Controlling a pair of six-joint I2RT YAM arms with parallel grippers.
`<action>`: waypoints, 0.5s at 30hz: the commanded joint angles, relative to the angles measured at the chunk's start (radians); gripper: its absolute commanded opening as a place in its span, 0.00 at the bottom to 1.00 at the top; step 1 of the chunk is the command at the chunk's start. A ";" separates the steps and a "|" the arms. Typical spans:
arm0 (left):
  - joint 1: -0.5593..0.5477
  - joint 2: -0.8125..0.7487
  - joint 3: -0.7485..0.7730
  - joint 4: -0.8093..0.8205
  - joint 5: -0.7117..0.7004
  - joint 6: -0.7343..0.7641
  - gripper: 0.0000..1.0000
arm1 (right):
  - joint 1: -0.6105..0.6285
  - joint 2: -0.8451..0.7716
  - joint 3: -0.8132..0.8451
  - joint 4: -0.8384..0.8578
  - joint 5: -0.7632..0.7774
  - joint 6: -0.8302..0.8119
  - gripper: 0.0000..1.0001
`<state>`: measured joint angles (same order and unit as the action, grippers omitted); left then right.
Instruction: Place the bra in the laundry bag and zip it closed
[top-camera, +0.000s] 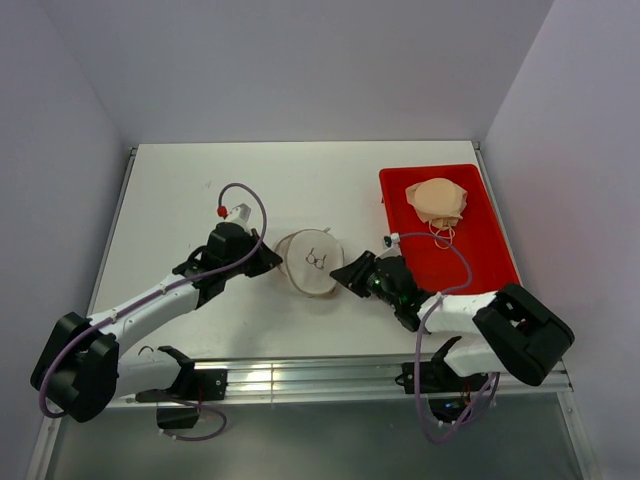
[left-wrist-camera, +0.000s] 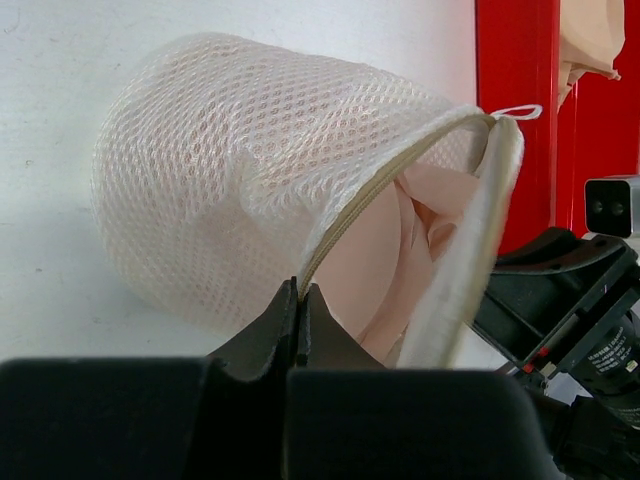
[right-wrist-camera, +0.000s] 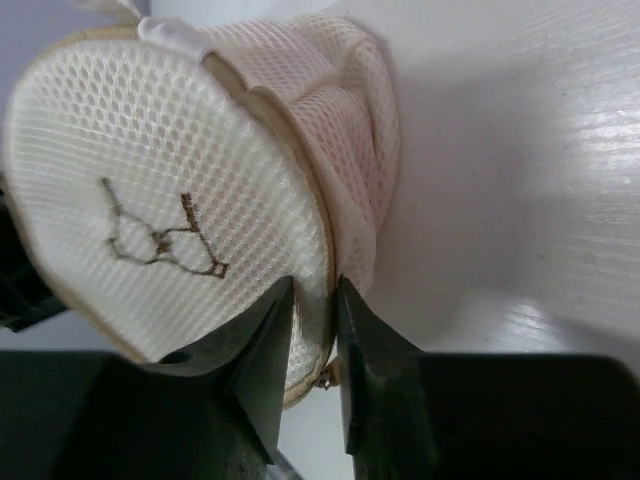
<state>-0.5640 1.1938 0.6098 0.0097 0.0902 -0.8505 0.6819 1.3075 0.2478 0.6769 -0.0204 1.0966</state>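
The white mesh laundry bag (top-camera: 308, 262) stands upright mid-table between both arms. In the left wrist view its round lid gapes from the drum (left-wrist-camera: 220, 170), and the pale pink bra (left-wrist-camera: 400, 250) sits inside. My left gripper (left-wrist-camera: 300, 290) is shut on the zipper edge of the drum at the bag's left (top-camera: 272, 262). My right gripper (right-wrist-camera: 315, 290) pinches the lid's rim from the bag's right (top-camera: 352, 272). The lid (right-wrist-camera: 160, 190) bears a dark spectacles-like mark, and a small zipper pull (right-wrist-camera: 325, 378) hangs between the fingers.
A red tray (top-camera: 470, 250) lies at the right rear with a darker tan-peach bra (top-camera: 437, 200) in it. Its red wall (left-wrist-camera: 515, 120) stands just behind the bag's open mouth. White walls close in the table on three sides.
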 joint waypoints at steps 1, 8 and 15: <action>0.004 -0.008 0.027 -0.007 0.002 0.031 0.00 | -0.018 0.007 -0.013 0.121 -0.018 0.026 0.28; 0.004 -0.069 0.027 -0.094 -0.043 0.054 0.00 | -0.018 -0.180 0.036 -0.137 0.007 0.026 0.00; -0.037 -0.183 0.060 -0.203 -0.069 0.113 0.06 | -0.016 -0.340 0.209 -0.558 0.108 0.063 0.00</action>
<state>-0.5789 1.0668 0.6147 -0.1406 0.0505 -0.7887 0.6697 1.0065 0.3740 0.3325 0.0013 1.1378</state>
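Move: The right hand's fingers straddle the laundry bag's near-right zip rim, practically at its hand point. From there, the lid's middle is about 6 cm left and 3 cm farther out, roughly level; the white tab is some 2 cm left and 10 cm ahead; the red tray's middle is about 27 cm right and 8 cm ahead, 6 cm lower. From the left hand, that rim is roughly 14 cm right, 3 cm back and 3 cm below. Right fingers close on the zip rim and raise it about 8 cm; left, still pinching, eases 2 cm back-left. ##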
